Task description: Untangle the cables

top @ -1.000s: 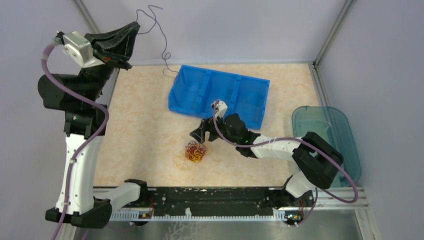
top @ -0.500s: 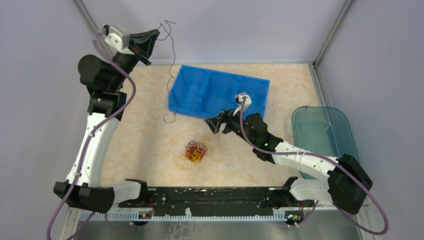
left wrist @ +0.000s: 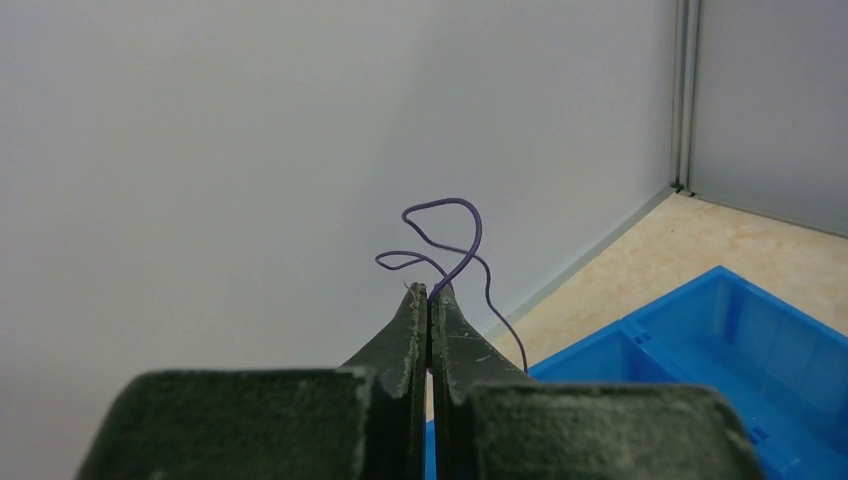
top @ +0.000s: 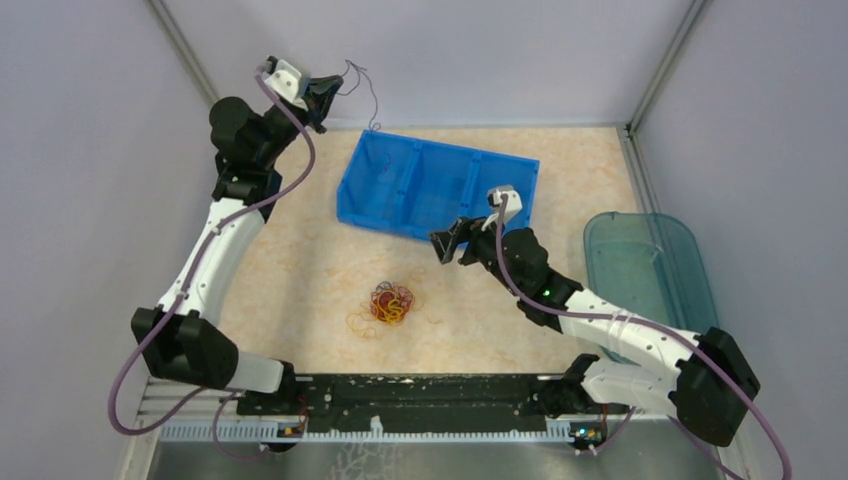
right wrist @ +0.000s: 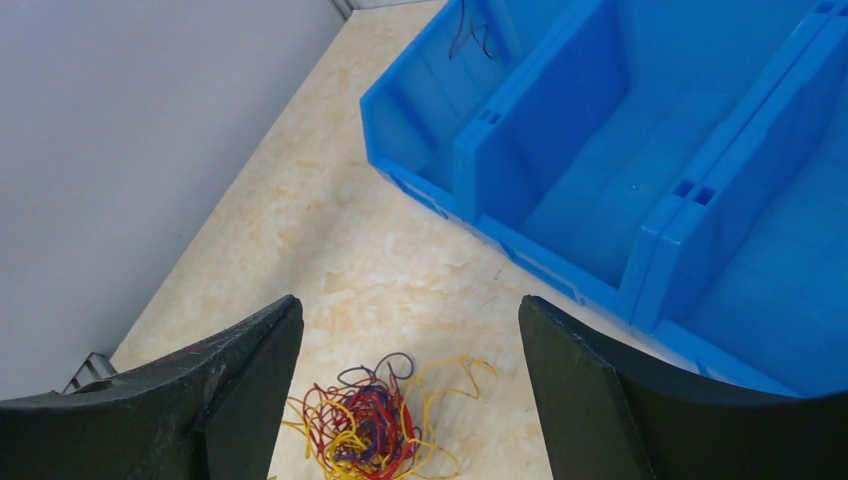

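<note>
A tangle of red, yellow and purple cables point(top: 390, 303) lies on the table in front of the blue bin point(top: 392, 221). It shows again between my right fingers, low in the right wrist view point(right wrist: 365, 425). My right gripper point(top: 447, 243) point(right wrist: 408, 305) hangs open above the table, between the tangle and the bin, holding nothing. High at the back left, my left gripper point(top: 335, 88) point(left wrist: 430, 292) is shut on one purple cable point(top: 366, 92) point(left wrist: 455, 235). That strand dangles down to the bin's back left corner.
The blue bin point(right wrist: 540, 130) has three compartments, and a dark strand point(right wrist: 468, 35) shows in its leftmost one. A teal translucent tub point(top: 650, 265) sits at the right edge. Grey walls close in the back and both sides.
My left arm has swung from the far left toward the back, carrying the purple cable over the bin's corner. My right gripper has moved up and right, away from the tangle.
</note>
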### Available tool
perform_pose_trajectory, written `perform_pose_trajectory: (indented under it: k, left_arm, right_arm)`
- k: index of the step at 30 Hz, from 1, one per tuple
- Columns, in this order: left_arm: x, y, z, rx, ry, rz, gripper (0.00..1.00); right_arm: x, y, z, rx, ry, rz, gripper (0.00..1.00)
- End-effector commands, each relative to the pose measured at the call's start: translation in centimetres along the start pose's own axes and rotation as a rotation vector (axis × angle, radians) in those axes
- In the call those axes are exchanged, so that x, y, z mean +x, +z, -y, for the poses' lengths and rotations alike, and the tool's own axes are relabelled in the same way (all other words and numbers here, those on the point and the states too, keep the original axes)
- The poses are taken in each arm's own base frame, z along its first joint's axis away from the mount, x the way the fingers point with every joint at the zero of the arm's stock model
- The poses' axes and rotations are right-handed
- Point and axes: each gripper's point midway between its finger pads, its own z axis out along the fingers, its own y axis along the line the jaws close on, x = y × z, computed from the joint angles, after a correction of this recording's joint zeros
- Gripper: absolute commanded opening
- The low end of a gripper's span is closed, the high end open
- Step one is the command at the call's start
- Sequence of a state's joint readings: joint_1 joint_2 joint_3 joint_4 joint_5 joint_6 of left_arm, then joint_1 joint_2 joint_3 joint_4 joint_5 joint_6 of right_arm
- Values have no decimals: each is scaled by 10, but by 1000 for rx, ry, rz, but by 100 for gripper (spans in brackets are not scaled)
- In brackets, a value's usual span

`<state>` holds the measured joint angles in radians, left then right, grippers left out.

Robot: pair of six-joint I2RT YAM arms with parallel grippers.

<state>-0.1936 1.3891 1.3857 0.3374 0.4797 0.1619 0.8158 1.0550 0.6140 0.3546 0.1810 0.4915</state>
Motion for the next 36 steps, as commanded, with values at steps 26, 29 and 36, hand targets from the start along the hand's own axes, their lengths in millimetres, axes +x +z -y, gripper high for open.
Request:
perform_pose_trajectory:
  k: [26,29,36]
  left_arm:
    - [160,17,-21,3,216,-469,82]
    - [146,11,-24,-8,236,-477,89]
    - [142,-20,-5,67,184,-589,94]
  right_arm:
    - [-25,-5,-16,-56,-20,42,78]
    - [-23,-4,-17,-57,-16,23,78]
    - [-15,2,-25,-73,-23,-56,77]
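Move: The left gripper holds a purple cable high in the air. The left compartment of the blue box, where the cable is to go, is about 11 cm ahead, 5 cm right and some 40 cm below. The middle compartment is about 10 cm ahead and 19 cm right, equally low. From the right gripper, that left compartment is roughly 27 cm ahead, 15 cm left and 18 cm down. Lower the left gripper about 15 cm while carrying it some 8 cm forward, towards the blue box's left compartment, tipping the fingers about 30 degrees downward. Open them wide near the bottom of the descent to let go of the purple cable, then ease back a couple of centimetres. ##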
